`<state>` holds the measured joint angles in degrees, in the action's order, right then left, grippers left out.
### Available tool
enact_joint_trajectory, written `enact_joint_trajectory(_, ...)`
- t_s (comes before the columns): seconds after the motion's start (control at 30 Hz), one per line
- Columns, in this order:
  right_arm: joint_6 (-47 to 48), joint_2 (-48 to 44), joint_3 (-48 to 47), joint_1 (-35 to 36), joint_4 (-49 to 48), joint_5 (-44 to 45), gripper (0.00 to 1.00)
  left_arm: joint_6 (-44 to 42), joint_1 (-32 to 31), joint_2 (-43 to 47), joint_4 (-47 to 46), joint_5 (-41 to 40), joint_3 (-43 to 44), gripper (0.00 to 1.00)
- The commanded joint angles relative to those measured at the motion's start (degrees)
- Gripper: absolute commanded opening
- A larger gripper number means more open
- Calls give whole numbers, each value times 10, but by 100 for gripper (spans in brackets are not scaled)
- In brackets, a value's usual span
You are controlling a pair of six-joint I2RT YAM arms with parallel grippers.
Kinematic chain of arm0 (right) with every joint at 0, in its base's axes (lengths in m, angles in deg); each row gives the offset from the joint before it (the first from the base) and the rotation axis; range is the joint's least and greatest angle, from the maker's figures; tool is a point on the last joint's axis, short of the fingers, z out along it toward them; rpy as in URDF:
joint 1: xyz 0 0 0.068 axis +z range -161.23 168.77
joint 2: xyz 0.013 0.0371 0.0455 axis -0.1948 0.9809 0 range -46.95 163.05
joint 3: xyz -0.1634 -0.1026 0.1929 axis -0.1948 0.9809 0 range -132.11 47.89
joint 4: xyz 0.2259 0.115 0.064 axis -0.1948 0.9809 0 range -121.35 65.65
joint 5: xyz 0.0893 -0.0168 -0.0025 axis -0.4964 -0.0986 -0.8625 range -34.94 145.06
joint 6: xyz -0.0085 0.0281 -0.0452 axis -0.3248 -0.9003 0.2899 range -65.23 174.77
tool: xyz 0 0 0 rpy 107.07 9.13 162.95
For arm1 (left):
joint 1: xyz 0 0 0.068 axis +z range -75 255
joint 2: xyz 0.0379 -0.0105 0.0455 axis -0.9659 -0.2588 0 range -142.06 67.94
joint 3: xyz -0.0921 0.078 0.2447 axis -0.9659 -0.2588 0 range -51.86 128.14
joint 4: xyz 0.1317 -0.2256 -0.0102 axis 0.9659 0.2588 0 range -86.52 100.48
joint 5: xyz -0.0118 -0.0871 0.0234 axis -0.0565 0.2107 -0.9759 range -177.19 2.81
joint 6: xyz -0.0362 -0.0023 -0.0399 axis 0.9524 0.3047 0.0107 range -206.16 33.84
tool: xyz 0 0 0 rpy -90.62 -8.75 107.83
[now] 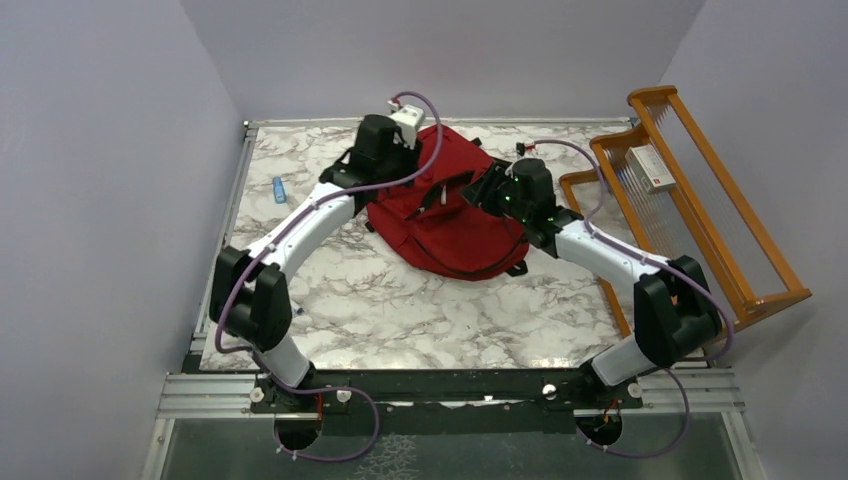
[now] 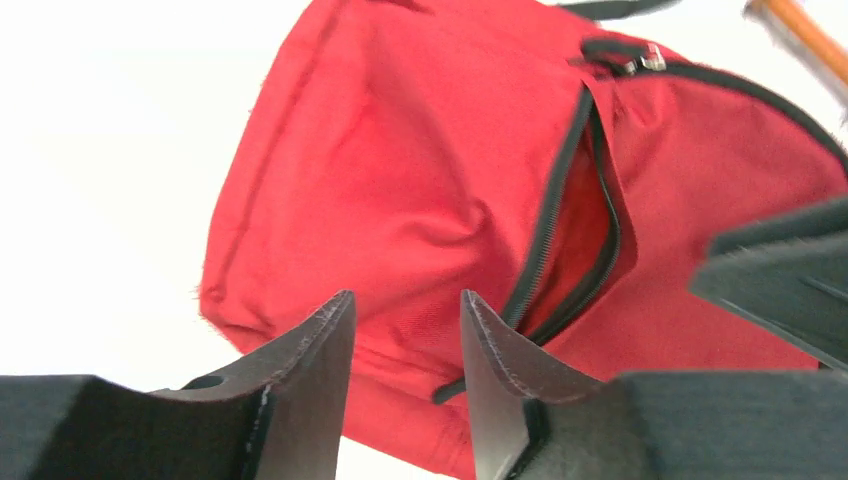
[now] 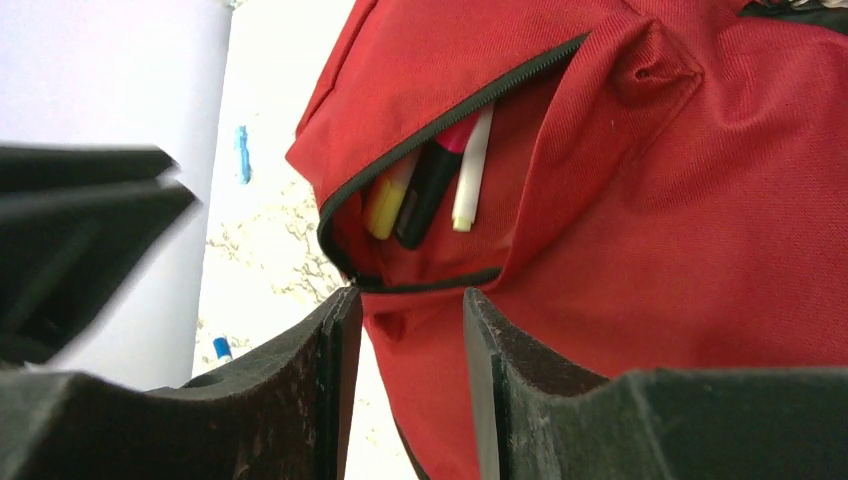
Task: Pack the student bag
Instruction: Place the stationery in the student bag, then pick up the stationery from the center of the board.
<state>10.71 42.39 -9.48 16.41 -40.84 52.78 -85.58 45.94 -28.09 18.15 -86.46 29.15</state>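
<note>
The student bag [image 1: 450, 225], a red backpack with black zippers, lies flat in the middle of the marble table. Its front pocket [image 3: 440, 200] gapes open, and a yellow highlighter [image 3: 384, 207], a black marker with a pink end [image 3: 430, 190] and a white pen [image 3: 472, 175] lie inside. My left gripper [image 2: 405, 300] hovers open over the bag's upper left part, with nothing between its fingers. My right gripper [image 3: 410, 295] stands open below the pocket's lower zipper edge, with red fabric behind it and nothing held.
An orange wooden rack [image 1: 700, 200] stands along the table's right edge with a white box [image 1: 650, 167] on it. A small blue pen [image 1: 279, 189] lies on the table left of the bag. Walls close in on the left and back.
</note>
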Motion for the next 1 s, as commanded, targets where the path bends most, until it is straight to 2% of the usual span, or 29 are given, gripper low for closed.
enact_joint_trajectory(0.0,49,-76,49,-4,8,6,46,25,59,78,-22,56,-15,46)
enact_joint_trajectory(0.13,56,-131,87,-4,19,5,46,42,138,107,-22,33,-39,50)
enact_joint_trajectory(0.23,48,-165,105,-4,43,3,46,59,195,109,-20,-29,-51,55)
enact_joint_trajectory(0.5,31,-219,159,-4,70,-29,46,75,321,24,-25,-78,-38,64)
enact_joint_trajectory(0.77,45,-242,172,-4,94,-44,46,62,388,-85,-16,-70,9,73)
enact_joint_trajectory(0.97,43,-257,183,-4,108,-39,47,65,414,-155,-3,-54,52,73)
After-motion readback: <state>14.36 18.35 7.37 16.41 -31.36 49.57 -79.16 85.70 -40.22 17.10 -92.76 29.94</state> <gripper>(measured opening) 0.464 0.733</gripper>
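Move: The small blue stationery item lies about 35 cm to the left of the left hand, some 8 cm ahead and 20 cm below. The red bag's middle is roughly 9 cm to that hand's right, 2 cm ahead and 15 cm below; the blue-capped pen lies some 25 cm nearer than the blue item and 6 cm right of it. From the right hand, the blue item is about 46 cm left, 9 cm ahead and 17 cm below. The opening left hand arcs 35 cm left, then down towards the blue item; right backs off 10 cm. ##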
